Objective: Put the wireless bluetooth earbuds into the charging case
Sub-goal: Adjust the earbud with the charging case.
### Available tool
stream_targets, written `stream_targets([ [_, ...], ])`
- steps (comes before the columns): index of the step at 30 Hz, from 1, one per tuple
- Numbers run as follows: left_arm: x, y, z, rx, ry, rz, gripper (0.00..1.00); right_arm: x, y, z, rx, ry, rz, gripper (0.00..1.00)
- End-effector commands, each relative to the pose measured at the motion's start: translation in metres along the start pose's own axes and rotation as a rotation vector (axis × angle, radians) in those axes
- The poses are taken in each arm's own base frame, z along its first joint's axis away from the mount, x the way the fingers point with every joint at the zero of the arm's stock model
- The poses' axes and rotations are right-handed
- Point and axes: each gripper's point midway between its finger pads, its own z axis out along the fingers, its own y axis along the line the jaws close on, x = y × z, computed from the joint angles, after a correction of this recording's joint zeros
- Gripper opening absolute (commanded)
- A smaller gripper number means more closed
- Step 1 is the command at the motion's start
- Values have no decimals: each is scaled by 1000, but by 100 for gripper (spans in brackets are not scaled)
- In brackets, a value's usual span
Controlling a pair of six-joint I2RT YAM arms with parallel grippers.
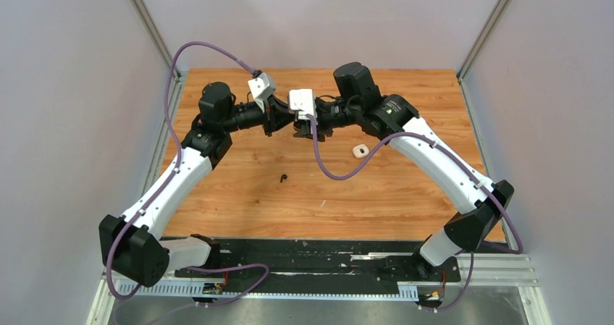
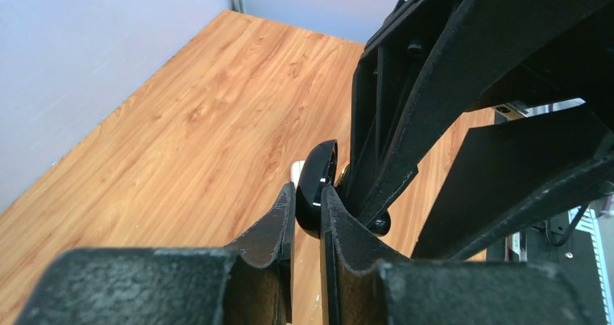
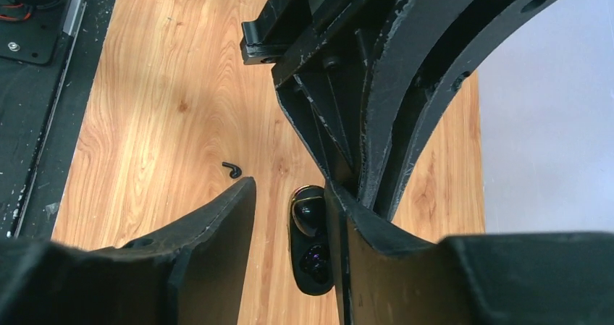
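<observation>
My left gripper [image 2: 308, 195] is shut on a glossy black charging case [image 2: 316, 184] and holds it above the table at the back centre. In the right wrist view the open case [image 3: 313, 271] has a black earbud [image 3: 309, 213] seated in its upper socket. Its lower socket looks empty. My right gripper [image 3: 289, 187] stands open around the case. One finger lies against the case's side and the other is well apart. Both grippers meet tip to tip, left [image 1: 279, 122] and right [image 1: 303, 129]. A loose black earbud [image 1: 282, 178] [image 3: 232, 169] lies on the wood.
A small white case-like object [image 1: 359, 150] rests on the wooden table [image 1: 239, 195] to the right of the grippers, beside the right arm's purple cable. Grey walls close in the table on both sides and at the back.
</observation>
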Motion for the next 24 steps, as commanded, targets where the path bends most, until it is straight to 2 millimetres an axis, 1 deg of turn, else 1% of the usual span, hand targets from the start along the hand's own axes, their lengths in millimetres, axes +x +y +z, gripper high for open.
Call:
stream_targets([
  [1,-15,-11,1,43,-51,29,0,-20,-19,-8,70,-14,-39,46],
  [6,-10,-9,2,40,-53,8,0,-40,-23,-20,97,-50,-54,52],
  [13,-8,-9,6,57,-57,-22,0,-52,-22,-28,114,-83,-75,54],
  [16,-6,-9,7,60,-55,-32,0,-62,-33,-38,178,-102,-53,54],
  [18,-7,-7,6,58,-55,-38,0,-73,-47,-53,253,-144,13,55],
  [20,-7,-5,5,49,-55,-42,0,-85,-61,-78,316,-216,103,58],
  [22,-7,-2,4,39,-52,-49,0,-90,-79,-102,406,-265,201,62],
  [24,-8,0,2,31,-51,-52,0,-80,-91,-121,469,-271,283,63],
])
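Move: The charging case, lid open and both black earbuds in it, sits about 1 cm ahead of the right hand point and 2 cm lower. From the left hand, which already pinches the lid, the case's middle is roughly 2 cm back and 2 cm right, about 1 cm lower. On the table some 32 cm below the right hand, the loose black earbud lies about 1 cm back and 4 cm left, and the white case about 9 cm ahead and 20 cm right. Straight up at first, a good 2 cm, the right hand pulls clear of the charging case with its already parted fingers spreading wider. It then speeds up and swings on up, forward and to the right, about 7 cm higher in all, fingertips tilting up and turning clockwise, some 20 degrees. The left hand stays nearly in place, still pinching the lid. ##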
